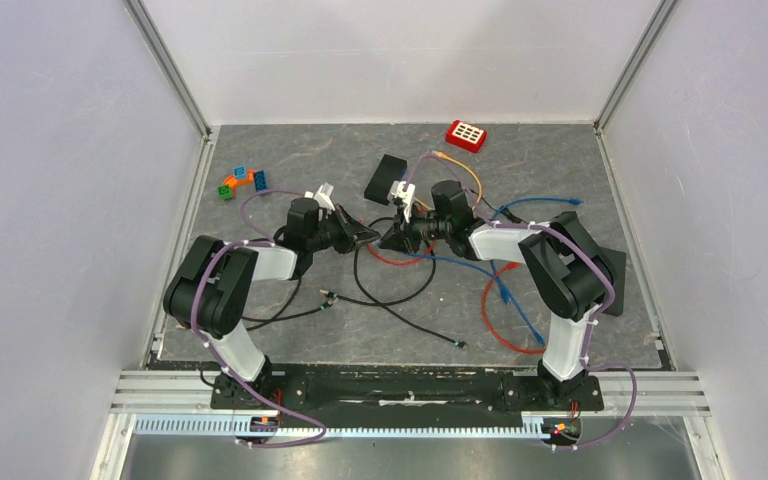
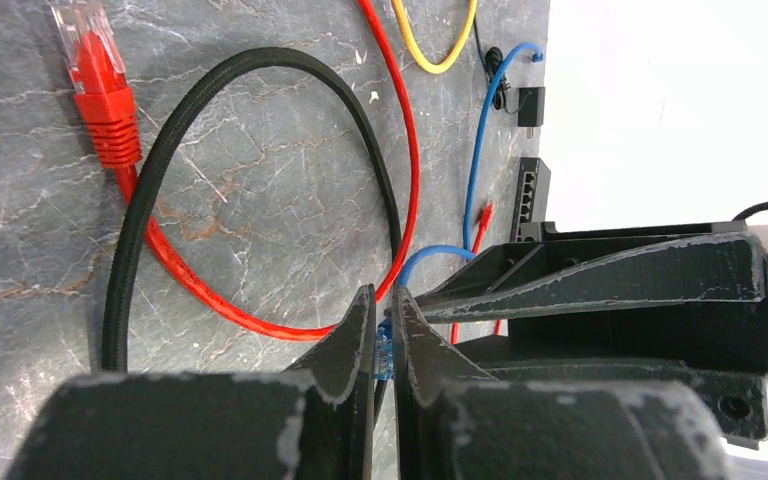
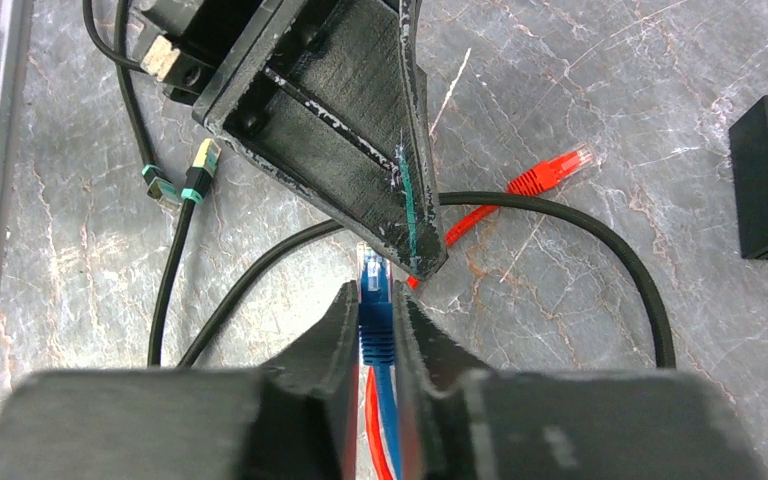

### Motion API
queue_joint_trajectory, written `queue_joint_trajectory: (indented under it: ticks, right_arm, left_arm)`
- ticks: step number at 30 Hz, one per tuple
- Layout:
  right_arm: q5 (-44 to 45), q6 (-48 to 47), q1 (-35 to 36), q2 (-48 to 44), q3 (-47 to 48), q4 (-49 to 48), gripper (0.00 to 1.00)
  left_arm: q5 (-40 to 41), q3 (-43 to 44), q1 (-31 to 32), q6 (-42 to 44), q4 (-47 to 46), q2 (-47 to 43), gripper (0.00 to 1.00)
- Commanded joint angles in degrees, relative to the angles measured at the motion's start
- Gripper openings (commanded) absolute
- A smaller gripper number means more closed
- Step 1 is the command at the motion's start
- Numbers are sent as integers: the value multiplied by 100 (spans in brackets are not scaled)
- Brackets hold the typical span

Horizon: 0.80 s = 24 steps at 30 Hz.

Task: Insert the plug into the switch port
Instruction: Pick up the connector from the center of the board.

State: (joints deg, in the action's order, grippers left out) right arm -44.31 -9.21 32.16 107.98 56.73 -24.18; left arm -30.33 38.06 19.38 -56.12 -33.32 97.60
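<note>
The blue plug [image 3: 374, 290] sits between both grippers at the middle of the table. My right gripper [image 3: 374, 300] is shut on its ribbed blue boot, and the clear tip sticks out ahead. My left gripper [image 2: 384, 330] is shut on that clear tip [image 2: 384, 350] from the opposite side. From above, the left gripper [image 1: 373, 237] and right gripper [image 1: 392, 238] meet nose to nose. The black switch [image 2: 528, 200] shows a row of ports beyond the right arm and lies half hidden behind that arm [image 1: 612, 265].
A red cable with a red plug [image 2: 100, 90], a thick black cable [image 1: 400, 300] and the blue cable [image 1: 505, 290] loop around the grippers. Another black box [image 1: 385, 176] lies behind them. A red keypad-like block [image 1: 466, 135] and small coloured bricks [image 1: 240, 182] sit at the back.
</note>
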Motion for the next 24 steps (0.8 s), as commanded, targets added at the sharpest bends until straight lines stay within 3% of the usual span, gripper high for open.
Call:
queue_joint_trajectory:
  ticks: [1,5,11,24]
  right_arm:
    - [184,-763,29,-532,-230,-201,29]
    - [158,-1509,25,-746,-597,-223,33]
    - [3,-1902,48,-728,-620,-131,40]
    - [409,-2144,275,-423,-401,-52,39]
  left_arm:
    - [-9,3,10,-207,81,-305,2]
    - [18,80,11,-115,342,-396,2]
    - [9,70,14,-151,353,-400,2]
    - [-17,80,10,-224,354,-505,2]
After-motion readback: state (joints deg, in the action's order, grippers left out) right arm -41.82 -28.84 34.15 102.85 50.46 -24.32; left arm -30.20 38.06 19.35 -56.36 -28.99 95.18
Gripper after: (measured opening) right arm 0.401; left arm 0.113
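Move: The blue connector is already pinched in the left fingers, and its switch lies about 12 cm ahead of the left hand, 2 cm to the right and some 8 cm below. From the right hand, the same connector is about 2 cm to the left, at the same height and level with it. The loose red plug lies about 4 cm ahead of the right hand and 4 cm to its left, some 8 cm below; the seated yellow plug is roughly 10 cm ahead and 3 cm to the right, as low. Opening its fingers, the right hand lets go of the blue connector's boot and eases back and to the right by roughly 1.5 cm each, then comes about 1 cm left again, sinking slightly. Meanwhile it rolls some 20 degrees, its forward side rising, the parted fingers staying either side of the blue cable. The left hand keeps its pinch on the connector, nearly still. ##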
